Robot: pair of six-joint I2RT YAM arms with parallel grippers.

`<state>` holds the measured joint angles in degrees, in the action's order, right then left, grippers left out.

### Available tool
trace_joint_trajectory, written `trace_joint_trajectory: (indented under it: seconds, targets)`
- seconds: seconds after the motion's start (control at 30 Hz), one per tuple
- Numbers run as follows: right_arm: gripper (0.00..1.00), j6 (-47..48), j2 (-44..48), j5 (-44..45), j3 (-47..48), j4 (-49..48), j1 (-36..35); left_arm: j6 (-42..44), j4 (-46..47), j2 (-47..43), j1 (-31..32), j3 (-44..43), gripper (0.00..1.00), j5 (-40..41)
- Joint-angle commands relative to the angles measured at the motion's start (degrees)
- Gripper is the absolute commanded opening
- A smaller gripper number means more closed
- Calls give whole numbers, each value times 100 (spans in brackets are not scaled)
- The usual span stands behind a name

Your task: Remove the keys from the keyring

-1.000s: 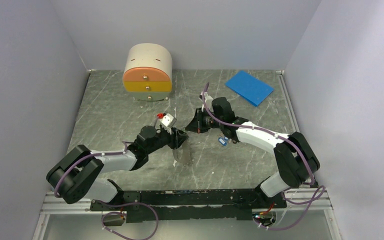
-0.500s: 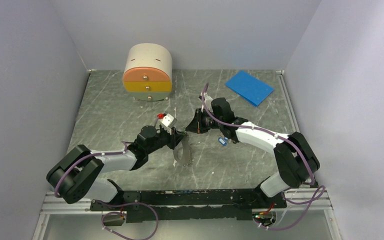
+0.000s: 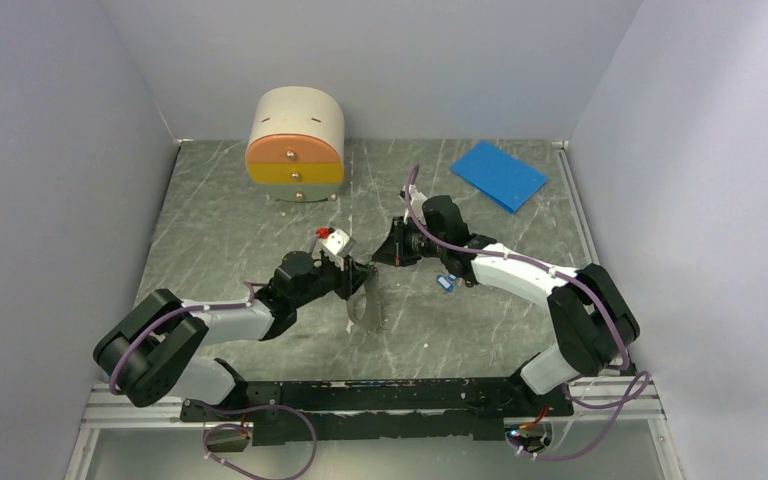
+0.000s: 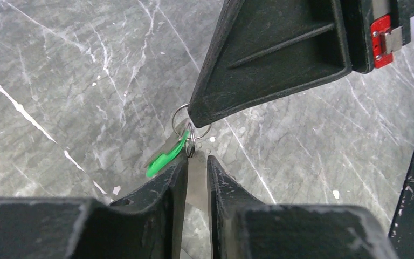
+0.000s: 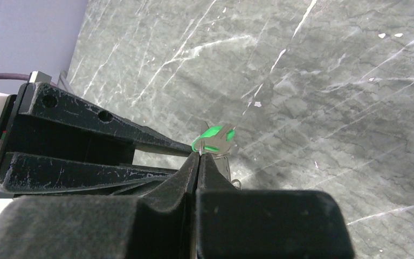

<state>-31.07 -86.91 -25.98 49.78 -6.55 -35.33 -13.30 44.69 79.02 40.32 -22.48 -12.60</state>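
Observation:
The keys show as a bright green tag (image 4: 164,156) with a silvery piece, hanging from a small silver ring of the keyring (image 4: 190,123). My right gripper (image 5: 199,156) is shut on that ring, its thin wire pinched at the fingertips; the green tag (image 5: 211,135) sits just beyond them. A flat grey strap (image 4: 197,186) hangs from the ring. My left gripper (image 4: 197,161) is slightly open and empty, the strap beyond its fingertips, with the green tag just outside its left finger. From above, the two grippers (image 3: 358,277) (image 3: 385,255) meet mid-table and the strap (image 3: 365,308) trails toward the near edge.
A round-topped drawer unit (image 3: 295,147) with orange and yellow fronts stands at the back left. A blue sheet (image 3: 498,174) lies at the back right. A small blue tag (image 3: 446,283) lies on the marbled grey table (image 3: 220,220) by the right arm.
My left gripper's jaws have drawn closer together, with a gap still between them. The right arm and the ring it holds have stayed in place.

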Motion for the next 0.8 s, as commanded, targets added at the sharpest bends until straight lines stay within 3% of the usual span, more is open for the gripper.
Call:
trace_joint_trajectory:
  seconds: [0.0, 0.23, 0.77]
  targets:
    - [0, -86, 118, -12, 157, -188, 8, 196, 114, -14, -21, -106, 30, 62]
    - [0, -159, 87, -103, 140, -263, 4, 252, 303, 63, -22, -167, 43, 244]
    - [0, -202, -52, -303, 176, -293, -3, 437, 439, 169, -191, -337, 45, 57]
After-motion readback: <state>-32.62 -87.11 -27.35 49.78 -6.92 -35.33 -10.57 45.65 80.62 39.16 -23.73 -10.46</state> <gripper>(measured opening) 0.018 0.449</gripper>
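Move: The green-headed key hangs from the ring just off the left fingertips, about 2 cm ahead of the left hand, 1 cm to its right and about level with it in height. The silver key is beside it, roughly 2 cm ahead and 2 cm right of the left hand, and the ring is about 1 cm above the silver key. From the right hand, which still pinches the ring, the green key lies about 1 cm left and 2 cm lower. Forward by about 2 cm, after hardly moving at first, goes the left hand, its fingers opening on from a narrow gap to not quite half wide so that they come astride the hanging green-headed key. Its wrist swings only a few degrees counter-clockwise. The right hand keeps its shut pinch on the ring, almost in place. ##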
